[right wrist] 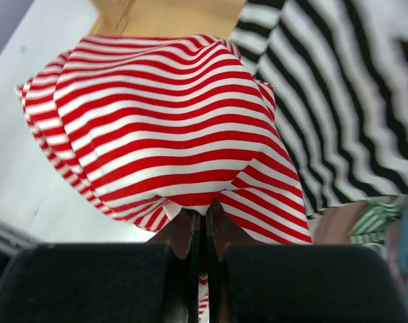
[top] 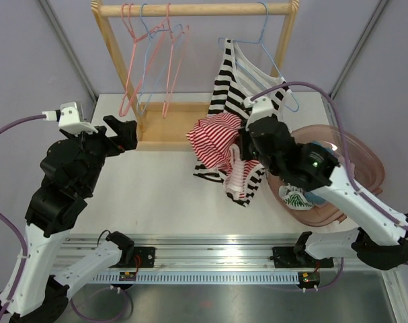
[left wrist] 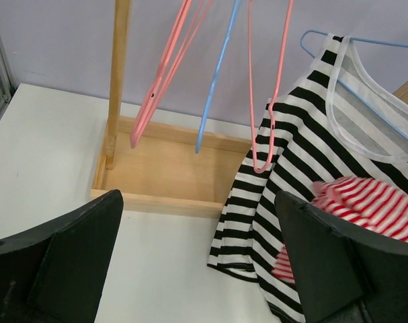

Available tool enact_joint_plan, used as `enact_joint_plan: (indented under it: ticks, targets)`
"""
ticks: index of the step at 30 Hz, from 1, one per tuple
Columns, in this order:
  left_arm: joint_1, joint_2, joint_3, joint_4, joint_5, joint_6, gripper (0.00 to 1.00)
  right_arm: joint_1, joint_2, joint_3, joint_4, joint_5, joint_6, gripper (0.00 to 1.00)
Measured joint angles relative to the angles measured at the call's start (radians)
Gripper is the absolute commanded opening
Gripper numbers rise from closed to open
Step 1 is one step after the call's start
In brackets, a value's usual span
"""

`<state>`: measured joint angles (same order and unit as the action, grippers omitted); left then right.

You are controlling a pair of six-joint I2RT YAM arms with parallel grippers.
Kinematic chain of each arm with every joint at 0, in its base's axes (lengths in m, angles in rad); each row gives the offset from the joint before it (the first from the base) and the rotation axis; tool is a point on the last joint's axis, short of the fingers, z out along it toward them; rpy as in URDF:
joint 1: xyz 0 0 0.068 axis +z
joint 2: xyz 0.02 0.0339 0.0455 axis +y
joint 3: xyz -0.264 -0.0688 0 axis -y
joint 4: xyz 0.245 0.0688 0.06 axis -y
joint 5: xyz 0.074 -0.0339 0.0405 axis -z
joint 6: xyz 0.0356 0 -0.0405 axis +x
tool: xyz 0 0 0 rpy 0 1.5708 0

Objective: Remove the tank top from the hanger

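Observation:
A black-and-white striped tank top [top: 227,84] hangs on a blue hanger [top: 271,50] at the right end of the wooden rack. Its hem reaches the table. It also shows in the left wrist view [left wrist: 304,148] and the right wrist view [right wrist: 338,101]. My right gripper [top: 247,145] is shut on a red-and-white striped cloth [top: 216,138] bunched in front of the tank top's lower part. In the right wrist view the jaws [right wrist: 204,219] pinch this red cloth [right wrist: 163,121]. My left gripper [top: 126,131] is open and empty near the rack's left post, left of the tank top [left wrist: 198,202].
The wooden rack [top: 190,9] has a tray base [top: 180,124]. Empty pink and blue hangers [top: 146,60] hang at its left. A pink translucent basin [top: 365,161] with clothes in it sits at the right, under my right arm.

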<state>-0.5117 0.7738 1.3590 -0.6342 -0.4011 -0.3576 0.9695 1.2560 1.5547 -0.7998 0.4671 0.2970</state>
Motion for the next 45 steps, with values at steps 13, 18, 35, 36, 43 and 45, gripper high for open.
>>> enact_joint_plan:
  ticks: [13, 18, 35, 36, 43, 45]
  targets:
    - [0.001, -0.071, -0.057, 0.084, 0.154, -0.039, 0.99, -0.036, -0.198, 0.159, -0.364, 0.415, 0.045, 0.00]
    - [0.001, -0.012, -0.030, 0.085, 0.223, -0.041, 0.99, -0.195, -0.224, 0.088, -0.422, 0.468, 0.075, 0.00]
    - [-0.051, 0.199, 0.153, 0.080, 0.318, -0.046, 0.99, -0.918, 0.088, -0.327, -0.066, 0.140, 0.060, 0.51]
    - [-0.079, 0.219, 0.185, 0.077, 0.303, -0.043, 0.99, -0.933, 0.130, -0.332, -0.048, 0.117, 0.074, 0.59]
    - [-0.183, 0.347, 0.317, 0.060, 0.222, -0.039, 0.99, -0.946, 0.162, -0.373, -0.025, 0.095, 0.123, 1.00]
    - [-0.206, 0.372, 0.317, 0.057, 0.201, -0.039, 0.99, -0.946, 0.082, -0.372, -0.023, 0.101, 0.130, 0.99]
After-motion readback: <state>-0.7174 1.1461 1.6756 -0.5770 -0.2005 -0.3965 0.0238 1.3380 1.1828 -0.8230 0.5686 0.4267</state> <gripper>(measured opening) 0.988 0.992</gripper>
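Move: The basin's middle lies about 32 cm to the right hand's right, 3 cm farther out and some 29 cm below it. The black-striped tank top's middle is roughly 11 cm ahead of that hand, 2 cm right and 10 cm lower. From the left hand, this hanging top is about 14 cm ahead, 32 cm right and 18 cm below; the empty hangers are some 17 cm ahead, 6 cm right and 5 cm higher. Swing the right gripper, still pinching the red-striped tank top, about 32 cm right with a slight initial rise, turning some 60 degrees clockwise, then dip forward and down over the basin, open wide to let go and start back up. Meanwhile bring the open left gripper about 14 cm right towards the black-striped tank top, turning clockwise and rising late. ##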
